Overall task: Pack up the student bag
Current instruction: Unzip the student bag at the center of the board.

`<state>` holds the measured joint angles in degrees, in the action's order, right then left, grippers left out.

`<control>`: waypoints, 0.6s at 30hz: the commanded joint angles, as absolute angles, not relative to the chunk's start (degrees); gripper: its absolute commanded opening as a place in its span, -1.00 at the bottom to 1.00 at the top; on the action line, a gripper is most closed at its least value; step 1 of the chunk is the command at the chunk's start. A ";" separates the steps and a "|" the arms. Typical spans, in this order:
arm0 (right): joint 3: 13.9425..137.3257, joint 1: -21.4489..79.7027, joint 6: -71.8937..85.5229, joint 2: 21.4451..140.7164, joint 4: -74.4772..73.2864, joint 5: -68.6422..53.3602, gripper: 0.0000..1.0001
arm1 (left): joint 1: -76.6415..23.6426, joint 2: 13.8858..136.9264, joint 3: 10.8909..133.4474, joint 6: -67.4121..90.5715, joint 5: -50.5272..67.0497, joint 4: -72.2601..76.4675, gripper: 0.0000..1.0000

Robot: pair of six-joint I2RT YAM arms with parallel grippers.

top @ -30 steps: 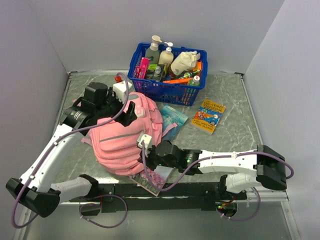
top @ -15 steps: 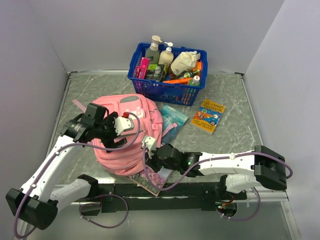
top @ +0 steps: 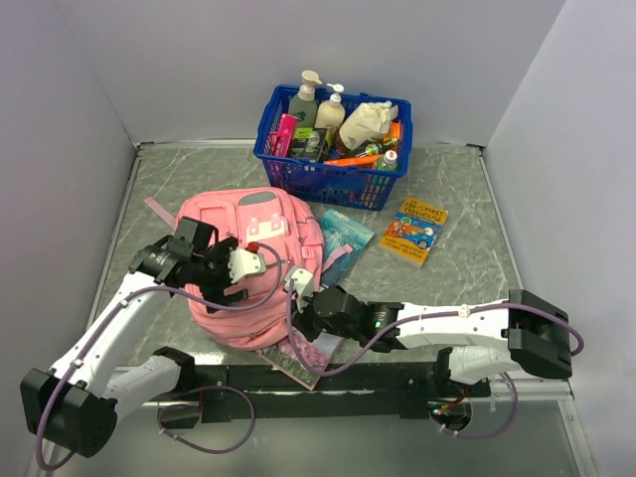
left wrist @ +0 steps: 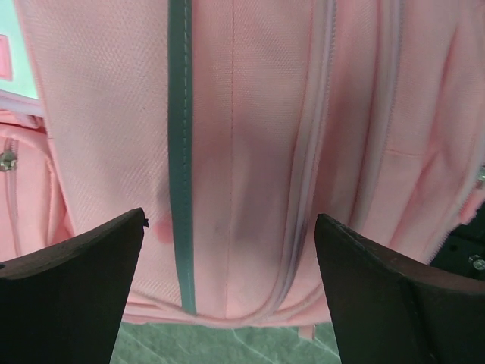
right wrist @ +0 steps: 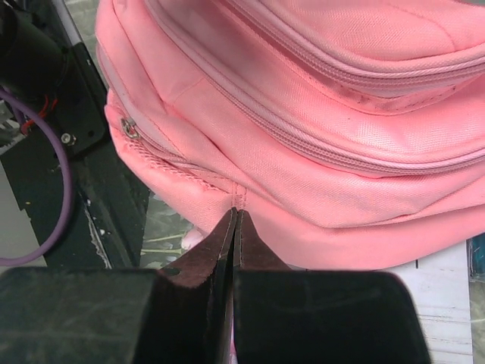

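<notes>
The student bag (top: pixel 260 245), a soft pink backpack with a grey-white patch near its top, lies flat on the table left of centre. My left gripper (top: pixel 224 281) hovers over the bag's left side, open. In the left wrist view its jaws (left wrist: pixel 229 220) stand wide apart with nothing between them. Past them are the bag's pink front (left wrist: pixel 250 136), a grey stripe and a zip. My right gripper (top: pixel 298 295) is shut at the bag's near right edge. In the right wrist view its tips (right wrist: pixel 236 212) press against a bottom seam of the bag (right wrist: pixel 318 152). No fabric shows between them.
A blue basket (top: pixel 328 171) of bottles stands at the back. A small blue pencil case (top: pixel 345 232) lies by the bag's right side, a colourful book (top: pixel 414 231) further right. A floral notebook (top: pixel 303 358) pokes out under the bag at the near edge. A pink strap (top: pixel 157 211) trails left.
My left gripper opened, left the bag's top and drew back toward the near left, uncovering the patch. The bag settled flatter. The right gripper barely moved.
</notes>
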<state>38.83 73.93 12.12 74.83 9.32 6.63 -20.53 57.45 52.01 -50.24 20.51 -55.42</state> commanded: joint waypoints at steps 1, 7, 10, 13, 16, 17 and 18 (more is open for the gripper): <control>38.15 73.30 13.10 71.81 10.55 7.38 -1.00 | -20.30 56.78 47.91 -50.46 16.91 -46.35 0.96; 38.50 72.51 14.24 72.16 9.76 6.94 -1.00 | -20.21 61.25 49.30 -44.48 8.08 -39.89 -0.97; 38.93 71.98 14.68 72.25 9.14 6.59 -1.00 | -20.21 60.82 53.77 -40.17 9.05 -42.09 -0.98; 41.04 71.46 14.41 73.12 7.39 6.85 -1.00 | -20.13 58.19 56.50 -35.35 9.41 -43.50 -0.98; 43.85 70.75 14.24 75.05 4.75 6.68 -1.00 | -19.69 54.50 59.31 -32.00 9.93 -46.31 -0.98; 44.55 70.58 14.50 75.49 4.22 5.81 -1.00 | -19.60 53.71 60.02 -31.12 9.32 -47.36 -0.98; 45.34 70.32 14.68 75.85 3.61 5.37 -1.00 | -19.60 52.40 60.99 -30.42 9.32 -48.68 -0.98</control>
<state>40.58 71.33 13.91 74.72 5.85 6.37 -20.47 58.15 53.52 -37.41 11.16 -54.26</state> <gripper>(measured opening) 0.008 0.058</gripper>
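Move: The fold of the student bag's front beside the grey-green strip lies just under the open left fingers, about 4 cm below, 1 cm ahead and 2 cm left. From that hand, the white label patch is some 14 cm ahead and 7 cm right, and the flowered book 13 cm back, 15 cm right and roughly 13 cm lower. For the right hand the fold is about 14 cm left, 9 cm ahead and slightly lower. Push the open left gripper down about 3.5 cm onto the fold, edging left and a little forward, and shut it so the pads pinch the cloth beside the grey-green strip. Then lift about 4 cm with the grip kept, while turning the hand some 15 degrees counter-clockwise. Ease the shut right gripper forward a centimetre or so beside the bag's near edge. ##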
